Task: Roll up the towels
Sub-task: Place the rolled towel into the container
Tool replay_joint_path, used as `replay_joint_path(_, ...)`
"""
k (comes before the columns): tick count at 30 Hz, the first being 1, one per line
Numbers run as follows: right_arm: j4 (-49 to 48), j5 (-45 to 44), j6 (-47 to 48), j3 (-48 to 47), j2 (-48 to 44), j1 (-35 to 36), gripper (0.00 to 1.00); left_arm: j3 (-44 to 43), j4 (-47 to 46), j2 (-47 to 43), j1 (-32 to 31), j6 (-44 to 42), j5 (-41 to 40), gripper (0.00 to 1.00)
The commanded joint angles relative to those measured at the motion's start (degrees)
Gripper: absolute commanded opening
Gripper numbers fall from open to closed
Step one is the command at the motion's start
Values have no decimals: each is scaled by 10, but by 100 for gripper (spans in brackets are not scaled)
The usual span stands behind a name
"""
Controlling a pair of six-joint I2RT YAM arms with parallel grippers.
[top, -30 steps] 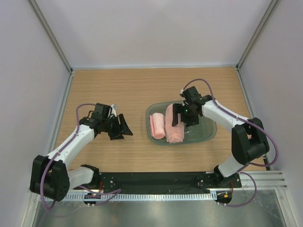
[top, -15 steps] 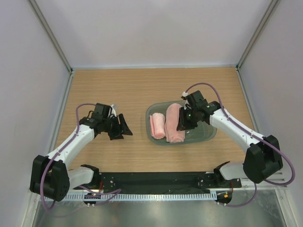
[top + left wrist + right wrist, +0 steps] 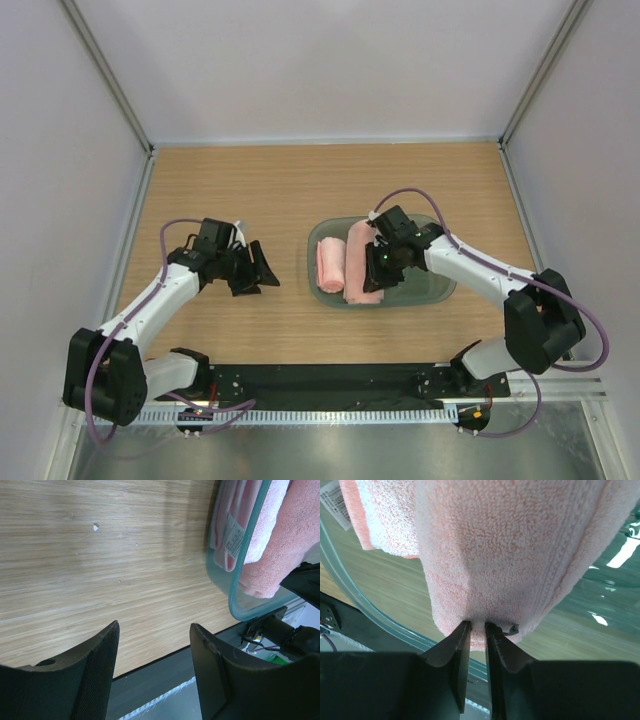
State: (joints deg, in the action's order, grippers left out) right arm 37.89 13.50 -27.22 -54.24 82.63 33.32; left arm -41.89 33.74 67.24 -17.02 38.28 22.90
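Two salmon-pink rolled towels lie side by side in the translucent tray (image 3: 432, 281). The larger plain towel (image 3: 360, 258) sits right of the smaller towel (image 3: 330, 267), which shows whitish stripes (image 3: 385, 520) and a label. My right gripper (image 3: 383, 268) is over the tray, shut on a fold at the near end of the larger towel (image 3: 510, 545), its fingertips (image 3: 478, 626) pinching the terry cloth. My left gripper (image 3: 262, 268) hovers open above bare table left of the tray, with nothing between its fingers (image 3: 154, 630).
The tray's teal rim (image 3: 235, 597) is to the right in the left wrist view, with both towels (image 3: 292, 540) inside. White walls enclose the wooden table (image 3: 250, 190). A black mounting rail (image 3: 330, 380) runs along the near edge.
My right gripper has closed from wide open onto the larger towel's near end and has shifted nearer and slightly left. The left arm has not moved.
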Motion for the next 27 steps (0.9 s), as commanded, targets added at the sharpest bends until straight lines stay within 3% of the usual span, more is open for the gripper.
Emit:
replay_joint_path(1,30,-30,7,-43,5,6,28,-12,2,-4,-2,-10,-3,59)
replay_joint_path(6,85,-46,18,-111,-18,6,53,-12,2,-6,-2,-10,-4,59)
replay_joint_path(10,114,-45,21,-172,-32,6,61,-12,2,-8,-2,-11,-3,59)
replay_joint_path(19,148,-71,16,-217,-59,5,69,-15,6,-17,-2,-14,0,59)
replay_joint_path(27,207,-167,1,-214,-168,5,77,-42,26,-89,-2,-23,-46,59)
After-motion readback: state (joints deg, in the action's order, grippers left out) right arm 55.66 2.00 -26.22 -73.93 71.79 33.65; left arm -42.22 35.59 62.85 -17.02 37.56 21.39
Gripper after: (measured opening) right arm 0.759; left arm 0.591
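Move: The larger rolled towel lies in the container under the right hand, its near end at the fingers; its middle is about 5 cm ahead, 3 cm to the left and 3 cm lower. The smaller rolled towel's middle is some 10 cm left, 4 cm ahead and 3 cm below. The container's bare floor is roughly 9 cm right, 3 cm ahead and 6 cm down. From the left hand, the larger towel is some 23 cm right, 5 cm ahead and 5 cm lower. The larger towel's near end is let go: the right fingers spread from nearly shut to wide open and come free of it as the hand rises about 13 cm. The hand first edges some 4 cm forward along the towel, then drifts back a little and rightward while still climbing, the fingertips swinging forward about 15 degrees. ##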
